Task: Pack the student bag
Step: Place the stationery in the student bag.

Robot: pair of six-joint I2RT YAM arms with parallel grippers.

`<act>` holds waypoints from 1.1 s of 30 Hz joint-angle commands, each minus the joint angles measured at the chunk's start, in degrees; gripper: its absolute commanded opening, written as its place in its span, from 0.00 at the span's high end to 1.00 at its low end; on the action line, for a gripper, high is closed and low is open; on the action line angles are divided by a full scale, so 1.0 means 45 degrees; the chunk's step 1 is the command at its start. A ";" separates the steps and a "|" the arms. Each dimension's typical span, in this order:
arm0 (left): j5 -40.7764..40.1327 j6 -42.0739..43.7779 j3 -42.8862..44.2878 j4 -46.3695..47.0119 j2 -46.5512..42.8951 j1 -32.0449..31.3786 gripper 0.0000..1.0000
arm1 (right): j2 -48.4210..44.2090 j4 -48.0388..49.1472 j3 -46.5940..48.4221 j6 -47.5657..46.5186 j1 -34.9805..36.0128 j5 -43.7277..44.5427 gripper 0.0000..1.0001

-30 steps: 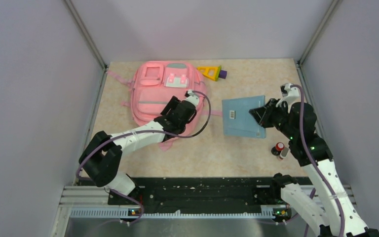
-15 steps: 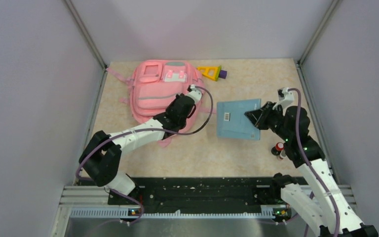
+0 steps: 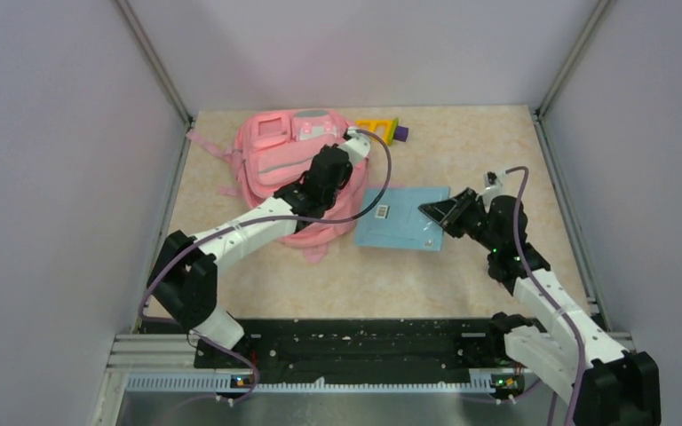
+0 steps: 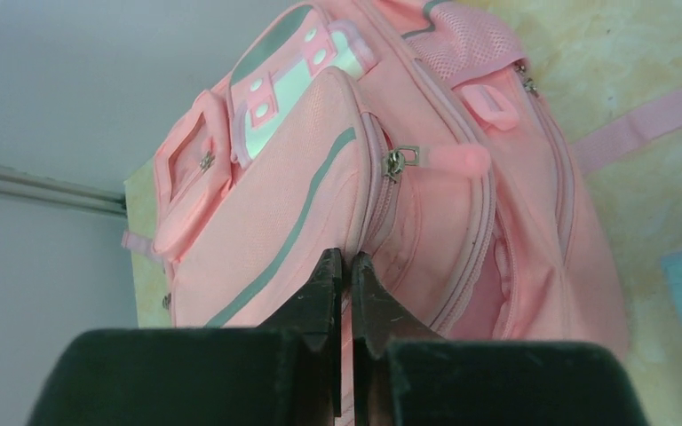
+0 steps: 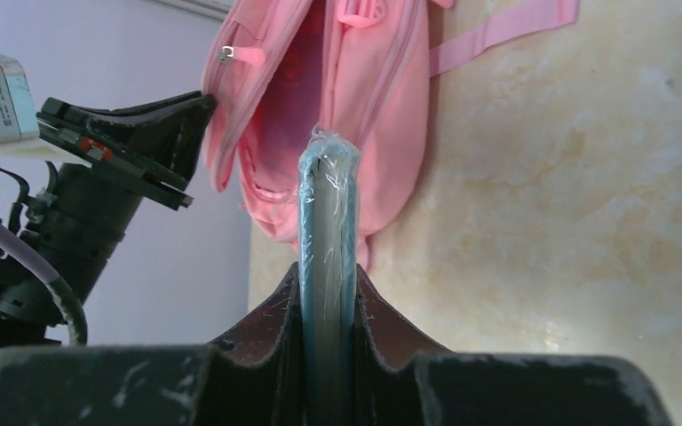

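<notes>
The pink student bag (image 3: pixel 271 164) lies at the back left of the table, its upper side raised. My left gripper (image 3: pixel 336 167) is shut on a fold of its fabric beside a zipper (image 4: pixel 400 160); in the left wrist view the jaws (image 4: pixel 344 264) pinch pink cloth. A flat blue book (image 3: pixel 400 217) in clear wrap hovers just right of the bag. My right gripper (image 3: pixel 440 213) is shut on its right edge. In the right wrist view the book (image 5: pixel 327 204) stands edge-on between the fingers, pointing at the bag's open side (image 5: pixel 355 53).
A yellow and purple toy (image 3: pixel 382 130) lies at the back, right of the bag's top. The left arm (image 5: pixel 98 177) fills the left of the right wrist view, close to the book. A pink strap (image 5: pixel 506 31) trails on the beige tabletop (image 3: pixel 497 151). Grey walls enclose the table.
My left gripper has shut on the bag's fabric and drawn it up and toward the back. The right gripper has carried the blue book leftward, close to the bag.
</notes>
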 commanded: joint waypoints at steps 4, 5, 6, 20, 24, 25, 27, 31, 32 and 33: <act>0.0941 0.0225 0.1691 0.1102 0.0658 0.0040 1.00 | 0.1244 0.4054 0.0509 0.2518 0.0734 -0.0375 1.00; 0.0996 0.0225 0.1768 0.1104 0.0699 0.0056 1.00 | 0.1394 0.4191 0.0569 0.2571 0.0843 -0.0300 1.00; 0.1054 0.0225 0.1829 0.1121 0.0738 0.0066 1.00 | 0.1581 0.4367 0.0649 0.2700 0.0932 -0.0278 1.00; 0.1454 0.0274 0.2189 0.1319 0.0978 0.0159 1.00 | 0.5871 0.7701 0.1972 0.3065 0.1112 0.0227 1.00; 0.1601 0.0319 0.1900 0.1441 0.0828 0.0159 1.00 | 0.7043 0.8636 0.2724 0.3372 0.1135 0.0303 1.00; 0.1630 0.0337 0.1806 0.1512 0.0766 0.0176 1.00 | 0.7238 0.8707 0.2968 0.3350 0.1130 0.0417 1.00; 0.1760 0.0307 0.1678 0.1552 0.0676 0.0174 1.00 | 0.7667 0.8709 0.3474 0.3252 0.1131 0.0640 1.00; 0.2379 0.0244 0.1293 0.1496 0.0353 0.0179 0.88 | 0.8576 0.9211 0.4611 0.3474 0.1130 0.0407 1.00; 0.2352 0.0278 0.1142 0.1468 0.0270 0.0164 0.67 | 0.8722 0.9314 0.4827 0.3499 0.1139 0.0289 1.00; 0.2185 0.0305 0.0986 0.1457 0.0191 0.0191 0.54 | 0.8801 0.9322 0.5018 0.3510 0.1157 0.0249 1.00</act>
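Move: About 18 cm to the left of the right hand, 9 cm farther out and some 6 cm lower is the open mouth of the student bag; the hand holds the blue folder by its right part. The bag's zip edge, in the left fingers, is roughly 20 cm left and 11 cm ahead at about its height. The yellow toy lies some 26 cm ahead, 14 cm left and 17 cm below. From the left hand the mouth is about 3 cm right, 2 cm back and 6 cm down. Bringing the blue folder to the bag's mouth, the right hand eases left about 4 cm, then pushes mostly forward, some 12 cm in all, dipping a couple of centimetres and rising again while its left side rolls up slightly; its grip stays shut. The left hand draws the pinched zip edge about 3 cm right and 2 cm forward, holds there, then starts opening its fingers at the very end. ##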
